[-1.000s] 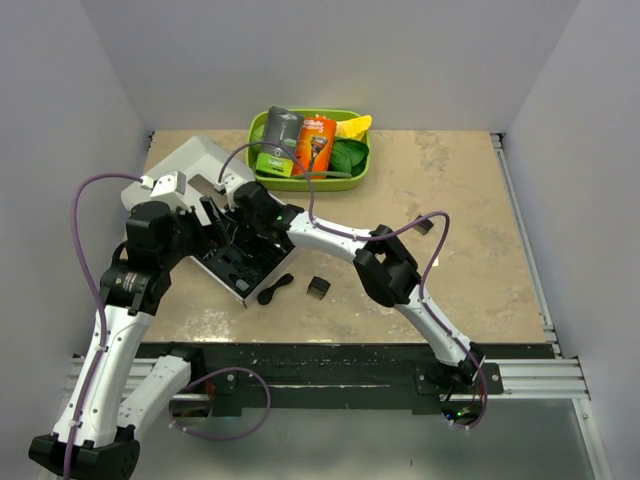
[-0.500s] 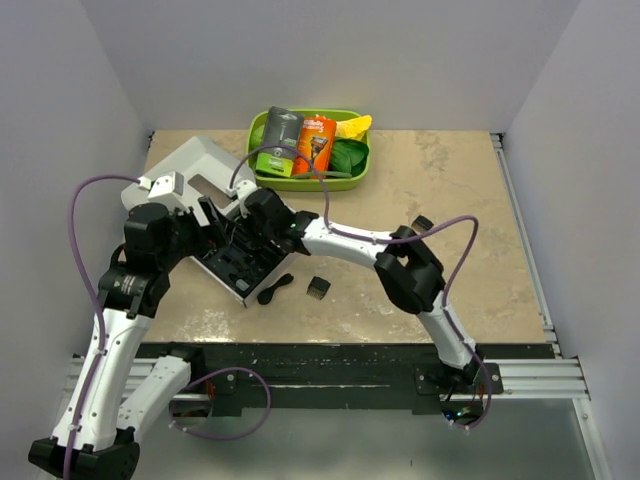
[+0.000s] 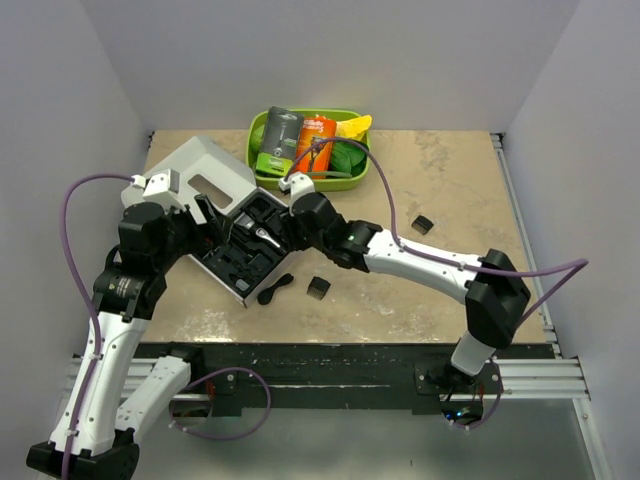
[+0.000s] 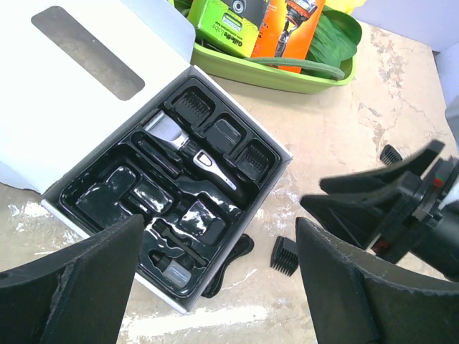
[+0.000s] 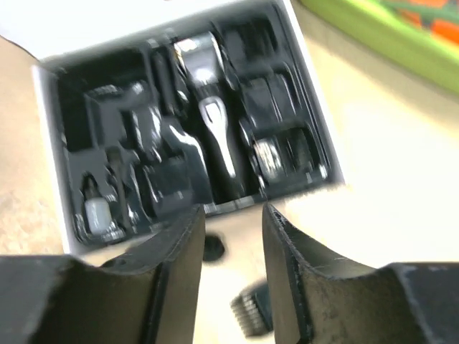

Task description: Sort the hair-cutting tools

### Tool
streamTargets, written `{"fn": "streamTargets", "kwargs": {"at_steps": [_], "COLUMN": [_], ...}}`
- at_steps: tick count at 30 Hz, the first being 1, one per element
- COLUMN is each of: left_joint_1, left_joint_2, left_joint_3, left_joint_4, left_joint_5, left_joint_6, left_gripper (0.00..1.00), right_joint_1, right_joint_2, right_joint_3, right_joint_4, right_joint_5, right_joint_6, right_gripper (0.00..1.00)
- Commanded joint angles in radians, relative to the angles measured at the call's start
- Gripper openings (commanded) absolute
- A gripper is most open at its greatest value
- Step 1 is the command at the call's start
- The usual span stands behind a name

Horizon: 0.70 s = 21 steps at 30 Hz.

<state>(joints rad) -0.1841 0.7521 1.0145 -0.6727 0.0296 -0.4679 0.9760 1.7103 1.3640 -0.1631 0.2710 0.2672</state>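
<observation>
The slim black hair clipper (image 4: pixel 190 147) with its silver head lies in the middle slot of the black case tray (image 4: pixel 86 208), and also shows in the right wrist view (image 5: pixel 211 136) and from above (image 3: pixel 262 236). A small black guide comb (image 4: pixel 285 256) and a black curved piece (image 4: pixel 229 261) lie on the table just off the tray's near edge. My right gripper (image 5: pixel 232 215) hangs open and empty beside the tray's right corner, above the comb (image 5: pixel 251 312). My left gripper (image 4: pixel 219 240) is wide open over the tray's near end, holding nothing.
The white case lid (image 4: pixel 93 86) lies folded back at the left. A green bin (image 4: pixel 287 72) behind the case holds the orange razor package (image 4: pixel 287 29) and the grey-and-green one (image 4: pixel 229 25). Another small black comb (image 3: pixel 423 223) lies alone on the table at the right.
My right gripper has opened and drawn back to the right from over the tray, and the clipper now shows lying in its slot. The left arm has hardly moved.
</observation>
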Motion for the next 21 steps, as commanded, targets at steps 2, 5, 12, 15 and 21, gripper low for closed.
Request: {"fn": "streamTargets", "kwargs": {"at_steps": [2,5,12,15,21], "left_joint_1": [-0.005,-0.005,-0.005,-0.005,-0.005], "left_joint_2": [0.004,0.001,-0.008,-0.017,-0.039], "left_joint_3": [0.010,0.006,-0.004,-0.019,-0.079], "left_joint_4": [0.035,0.036,0.039,0.038,0.055], "left_joint_5": [0.000,0.010,0.052,0.056,0.072], "left_joint_6": [-0.002,-0.006,-0.017,-0.014,-0.017], "left_gripper": [0.91,0.91,0.91,0.91,0.91], "right_joint_1": [0.003,0.003,0.024,0.041,0.064], "right_joint_2": [-0.112,-0.161,-0.169,-0.172,-0.121], "right_joint_3": [-0.114,-0.190,-0.282,-0.301,-0.237], "right_joint_4": [-0.145,-0.156,-0.190,-0.188,-0.291], "right_joint_5": [0.114,0.123,0.157,0.200,0.318], "right_joint_6": [0.177,0.268,0.463,0.553,0.777], "right_gripper": [0.45,0.50,0.63,0.65,0.75]}}
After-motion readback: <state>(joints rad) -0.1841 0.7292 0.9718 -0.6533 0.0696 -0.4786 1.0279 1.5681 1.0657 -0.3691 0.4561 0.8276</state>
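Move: The right hand, already empty and part open, has the black comb guard some 16 cm below it, about 4 cm back and 7 cm to its right. The coiled cable lies about 10 cm to the left of the guard and level with it; the middle of the open box tray is some 7 cm ahead and 10 cm left of the hand. From the left hand the guard is about 23 cm to the right, 1 cm ahead and 24 cm down. Down, to its right and back in one slanting sweep, the right hand leaves the box tray and comes in above the comb guard, dropping nearly 9 cm and easing off at the end. On the way the wrist tips the fingers some 20 degrees further down and turns about 25 degrees clockwise while the fingers spread wider; they stop short of the guard, touching nothing. ##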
